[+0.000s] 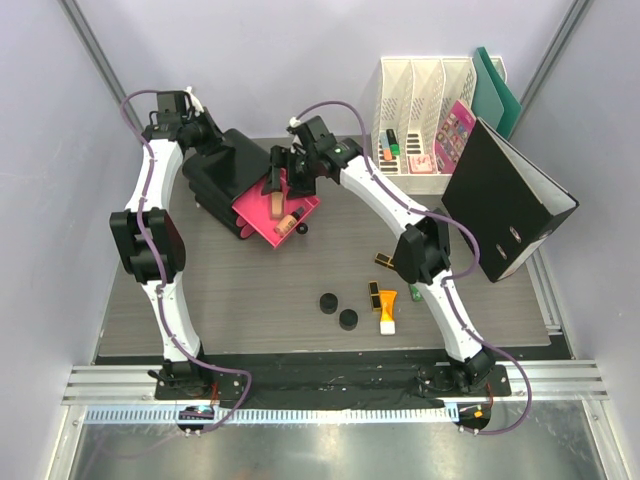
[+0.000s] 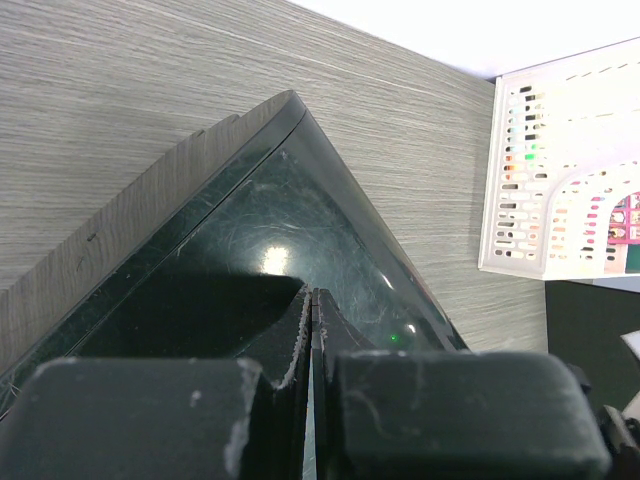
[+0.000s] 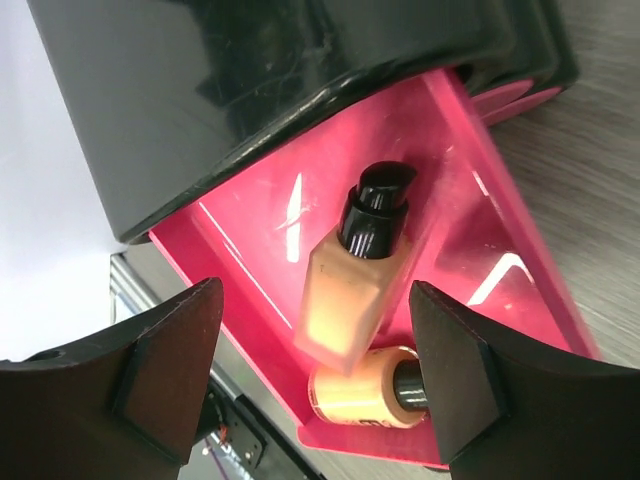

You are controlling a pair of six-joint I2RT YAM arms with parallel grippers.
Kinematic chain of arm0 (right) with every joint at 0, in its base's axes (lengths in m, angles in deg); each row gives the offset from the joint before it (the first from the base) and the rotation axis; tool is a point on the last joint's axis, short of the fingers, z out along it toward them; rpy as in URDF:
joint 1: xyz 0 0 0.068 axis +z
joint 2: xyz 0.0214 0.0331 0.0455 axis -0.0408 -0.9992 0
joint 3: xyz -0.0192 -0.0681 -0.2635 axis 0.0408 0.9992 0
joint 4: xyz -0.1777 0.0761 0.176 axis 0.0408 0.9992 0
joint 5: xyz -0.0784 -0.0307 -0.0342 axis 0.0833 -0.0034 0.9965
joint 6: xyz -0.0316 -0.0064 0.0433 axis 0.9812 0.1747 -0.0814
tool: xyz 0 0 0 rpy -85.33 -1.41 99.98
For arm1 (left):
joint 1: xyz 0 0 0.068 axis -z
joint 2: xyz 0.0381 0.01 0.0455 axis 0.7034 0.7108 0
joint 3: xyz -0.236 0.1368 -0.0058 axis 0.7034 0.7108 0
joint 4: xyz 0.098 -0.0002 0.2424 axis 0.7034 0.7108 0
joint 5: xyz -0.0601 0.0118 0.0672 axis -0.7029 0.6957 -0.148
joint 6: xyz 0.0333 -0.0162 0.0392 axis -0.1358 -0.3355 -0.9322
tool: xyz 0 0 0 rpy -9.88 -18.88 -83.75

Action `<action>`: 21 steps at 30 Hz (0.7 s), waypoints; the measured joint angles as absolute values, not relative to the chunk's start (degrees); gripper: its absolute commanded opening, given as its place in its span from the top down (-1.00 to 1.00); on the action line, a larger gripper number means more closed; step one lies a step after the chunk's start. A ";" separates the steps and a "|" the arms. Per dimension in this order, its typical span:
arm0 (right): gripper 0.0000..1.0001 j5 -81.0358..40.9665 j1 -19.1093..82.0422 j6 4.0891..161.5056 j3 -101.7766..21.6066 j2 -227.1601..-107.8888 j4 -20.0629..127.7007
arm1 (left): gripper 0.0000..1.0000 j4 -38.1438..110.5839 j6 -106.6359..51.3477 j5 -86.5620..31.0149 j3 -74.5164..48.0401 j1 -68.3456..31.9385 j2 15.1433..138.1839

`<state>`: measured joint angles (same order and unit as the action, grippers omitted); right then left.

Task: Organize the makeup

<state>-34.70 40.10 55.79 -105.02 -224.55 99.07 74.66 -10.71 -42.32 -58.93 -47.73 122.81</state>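
A pink drawer stands pulled out of the black box. Two peach bottles lie in it: a square one and a round one under its base. My right gripper hangs open over them, its fingers either side of the square bottle and clear of it. My left gripper is shut with nothing in it, resting on the box's glossy top. On the table lie two black compacts, an orange-and-white tube, a green tube and black-and-gold cases.
A white file organizer stands at the back right with marker pens inside it. A black binder leans at the right, and green folders stand behind it. Grey walls close in both sides.
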 measured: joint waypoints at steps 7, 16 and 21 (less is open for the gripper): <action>-0.61 -27.60 39.25 58.85 -100.24 -215.96 102.61 | 1.00 74.77 -10.73 -42.39 -59.04 -47.73 122.88; -0.62 -16.56 35.00 62.35 -75.54 -192.96 115.88 | 1.00 74.66 -10.76 -42.58 -58.91 -47.73 122.88; -0.61 -16.12 34.79 61.60 -53.38 -189.20 119.29 | 1.00 74.38 -10.82 -42.93 -58.65 -47.82 122.88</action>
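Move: The orange tube, seemingly next, lies about 27 cm back and 25 cm right of the right hand, some 15 cm lower. From the tube, the upright gold compact is 3 cm left and 4 farther out, the green stick 6 cm right and 6 farther out, the near black jar 9 cm left and 2 nearer. The slanted gold compact lies 11 cm straight beyond it. From the left hand the tube is roughly 41 cm back, 39 right and 18 below. Rightward and back in a quick arc, the right hand leaves the open pink drawer for the orange tube and the makeup around it: up about 7 cm first, then dropping to end some 6 cm below its starting height, 23 cm farther right and 15 cm back. The wrist swings about 40 degrees so the fingers, slanting left before, point down; they stay wide open and empty. ##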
